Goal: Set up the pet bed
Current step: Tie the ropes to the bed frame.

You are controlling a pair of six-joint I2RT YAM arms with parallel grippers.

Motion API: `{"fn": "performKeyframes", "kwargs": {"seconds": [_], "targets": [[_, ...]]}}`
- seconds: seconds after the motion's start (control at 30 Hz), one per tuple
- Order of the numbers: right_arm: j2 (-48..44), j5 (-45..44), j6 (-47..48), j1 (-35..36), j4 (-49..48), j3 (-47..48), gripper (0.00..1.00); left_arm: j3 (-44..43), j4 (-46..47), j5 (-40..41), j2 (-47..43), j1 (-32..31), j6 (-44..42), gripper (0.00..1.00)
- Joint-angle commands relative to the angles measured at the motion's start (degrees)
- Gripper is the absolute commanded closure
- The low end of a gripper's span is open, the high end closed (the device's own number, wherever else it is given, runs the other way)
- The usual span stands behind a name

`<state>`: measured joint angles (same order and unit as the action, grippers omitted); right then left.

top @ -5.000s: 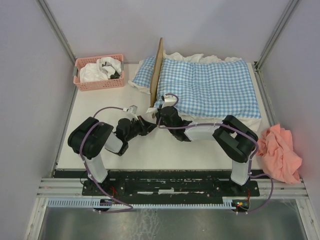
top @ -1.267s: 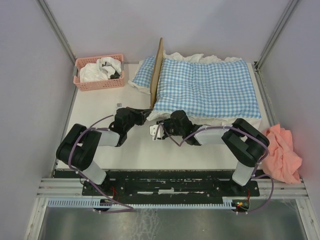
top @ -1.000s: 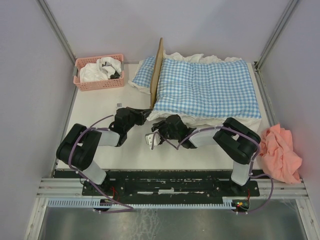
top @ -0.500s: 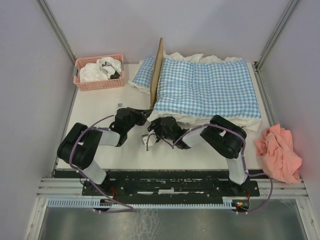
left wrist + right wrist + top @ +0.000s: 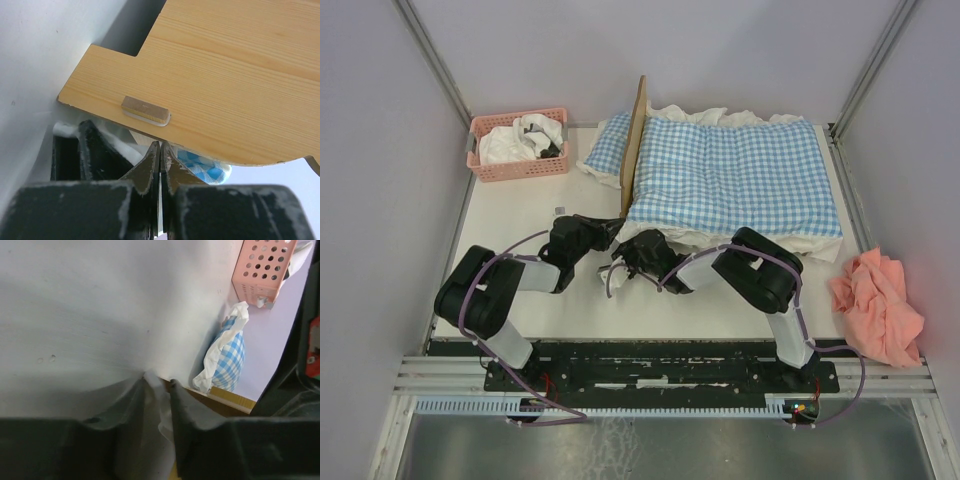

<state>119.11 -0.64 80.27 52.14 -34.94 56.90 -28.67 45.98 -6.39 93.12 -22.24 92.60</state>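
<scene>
The pet bed (image 5: 636, 140) stands at the back of the table, its light-wood headboard (image 5: 225, 75) upright and blue-white gingham bedding (image 5: 735, 170) spread over it. My left gripper (image 5: 608, 228) is raised at the bed's near left corner. It is shut, with its tips (image 5: 161, 146) right under the headboard's lower edge and nothing seen between them. My right gripper (image 5: 623, 248) sits beside it at the same corner. Its jaws (image 5: 158, 380) are narrowed onto a fold of the bedding's white ruffle (image 5: 162, 405), next to the wood edge (image 5: 227, 397).
A pink basket (image 5: 518, 145) holding white and dark cloth sits at the back left. A gingham pillow (image 5: 607, 145) lies behind the headboard. A peach cloth (image 5: 880, 305) is heaped off the table's right edge. Grey walls close in both sides.
My right gripper has turned and lowered at the headboard corner and its jaws have opened slightly. The left arm has risen and shifted a little, shut.
</scene>
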Motion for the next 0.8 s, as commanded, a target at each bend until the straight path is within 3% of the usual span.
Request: {"fn": "performKeyframes", "kwargs": {"seconds": [0.0,0.03,0.07,0.27,0.77], "targets": [[-0.08,-0.3,1.83,0.24,0.92,1.44,0.78,-1.2,2.33,-0.49,-0.78,0.18,1.95,0.97],[-0.33,0.16,1.99,0.23,1.23,1.06,0.91,-1.16,2.28,-0.41,-0.88,0.2,1.85,0.97],[-0.57,0.66,2.26,0.24,0.89,0.53,0.97,-1.14,2.28,-0.38,-1.04,0.19,1.8,0.97],[-3.65,4.83,4.01,0.24,2.79,-4.34,0.98,-1.59,4.04,0.28,-1.74,0.2,-0.19,0.97],[-3.5,2.88,1.37,0.16,0.42,-6.58,0.98,-5.11,-0.61,4.28,-8.22,1.85,-7.66,0.97]]}}
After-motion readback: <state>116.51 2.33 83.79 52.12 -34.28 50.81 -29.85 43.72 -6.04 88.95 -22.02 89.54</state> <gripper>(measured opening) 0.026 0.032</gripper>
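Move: Between the open fingers of the right hand, at its own height and within about 1 cm of it, lies the white rope; from the left hand, shut beside the headboard, that stretch is some 7 cm below and about 2 cm nearer the base. The headboard's middle is roughly 18 cm ahead of the right hand, 2 cm to its right and 6 cm up. The checked cushion's middle lies about 13 cm ahead and 24 cm to the right. Shutting its half-open fingers on the white rope, the right hand pinches it, then draws it back, down and to the right, about 3.5 cm in all, away from the headboard, and stays there. The left hand, its fingers still closed on its own part of the rope, waits and then rises not quite 3 cm, tipping up slightly. ##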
